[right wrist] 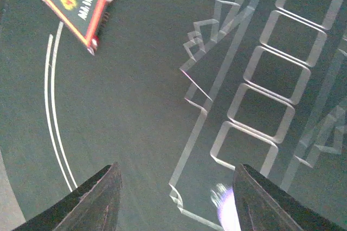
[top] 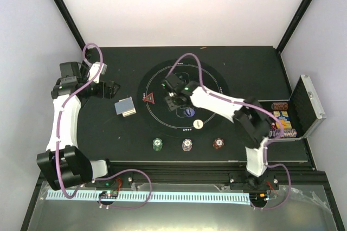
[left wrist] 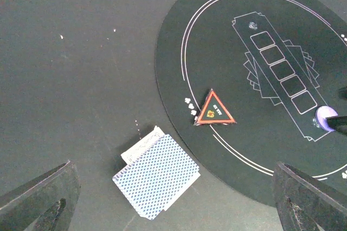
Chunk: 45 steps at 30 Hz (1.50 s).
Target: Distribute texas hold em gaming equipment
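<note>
A blue-backed deck of playing cards [top: 125, 106] [left wrist: 156, 175] lies left of the round mat [top: 162, 128]. My left gripper [top: 108, 89] [left wrist: 174, 201] hovers beside the deck, open, with nothing in it. A red triangle [top: 150, 98] [left wrist: 214, 113] [right wrist: 81, 4] rests on the mat's left side. My right gripper [top: 174, 101] [right wrist: 178, 209] is open over the mat's printed boxes and holds nothing. A purple disc [top: 188, 112] [right wrist: 225, 209] lies by its right finger, and a white disc [top: 199, 124] sits just nearer. Green [top: 157, 144], white [top: 187, 145] and red [top: 218, 143] chip stacks stand in a row along the mat's near edge.
An open silver-edged black case [top: 303, 106] with more chips inside stands at the table's right edge. The right arm stretches from its base across the mat's right half. Black frame posts rise at the far corners.
</note>
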Each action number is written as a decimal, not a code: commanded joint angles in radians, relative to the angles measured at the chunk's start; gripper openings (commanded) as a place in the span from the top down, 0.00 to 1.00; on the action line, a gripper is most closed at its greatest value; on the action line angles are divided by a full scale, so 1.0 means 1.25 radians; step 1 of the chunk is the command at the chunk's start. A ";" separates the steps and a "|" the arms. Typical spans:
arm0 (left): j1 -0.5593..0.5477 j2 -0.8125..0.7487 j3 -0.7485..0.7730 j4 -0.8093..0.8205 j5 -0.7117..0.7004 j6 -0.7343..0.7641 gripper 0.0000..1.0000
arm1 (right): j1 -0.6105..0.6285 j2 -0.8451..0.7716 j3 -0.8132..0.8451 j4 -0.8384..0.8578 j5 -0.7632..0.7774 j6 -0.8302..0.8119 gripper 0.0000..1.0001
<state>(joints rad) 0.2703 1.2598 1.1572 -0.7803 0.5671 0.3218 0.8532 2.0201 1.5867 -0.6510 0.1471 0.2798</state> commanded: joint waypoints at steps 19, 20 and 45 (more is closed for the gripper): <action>0.006 -0.016 0.047 -0.049 0.074 0.015 0.01 | -0.037 -0.157 -0.364 0.100 0.040 0.096 0.55; 0.006 -0.016 0.048 -0.048 0.073 0.015 0.01 | -0.043 -0.152 -0.364 0.104 0.034 0.096 0.56; 0.006 -0.021 0.056 -0.052 0.061 0.023 0.01 | -0.192 0.171 0.074 0.030 0.021 0.018 0.70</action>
<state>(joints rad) 0.2718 1.2564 1.1904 -0.8230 0.6327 0.3298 0.6411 2.1357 1.5227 -0.5587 0.1486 0.3363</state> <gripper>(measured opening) 0.989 0.296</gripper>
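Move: The purple small blind button lies on the mat about 10 cm to the right hand's right, 2 cm back and 8 cm below it. The red triangle marker stands about 7 cm ahead and 10 cm left of that hand, the card deck 2 cm ahead and some 23 cm left; the white button is roughly 7 cm nearer the base than the small blind and 5 cm right of it. From the left hand the small blind is some 34 cm right, 2 cm back and 22 cm below. The small blind button draws the right hand rightward and back, about 10 cm across, while it sinks to mat height behind the disc and its half-open fingers narrow. Fingertips at the button's near edge, the hand then runs forward some 11 cm, staying low and pushing the disc along the mat, turning about 15 degrees clockwise overall. ##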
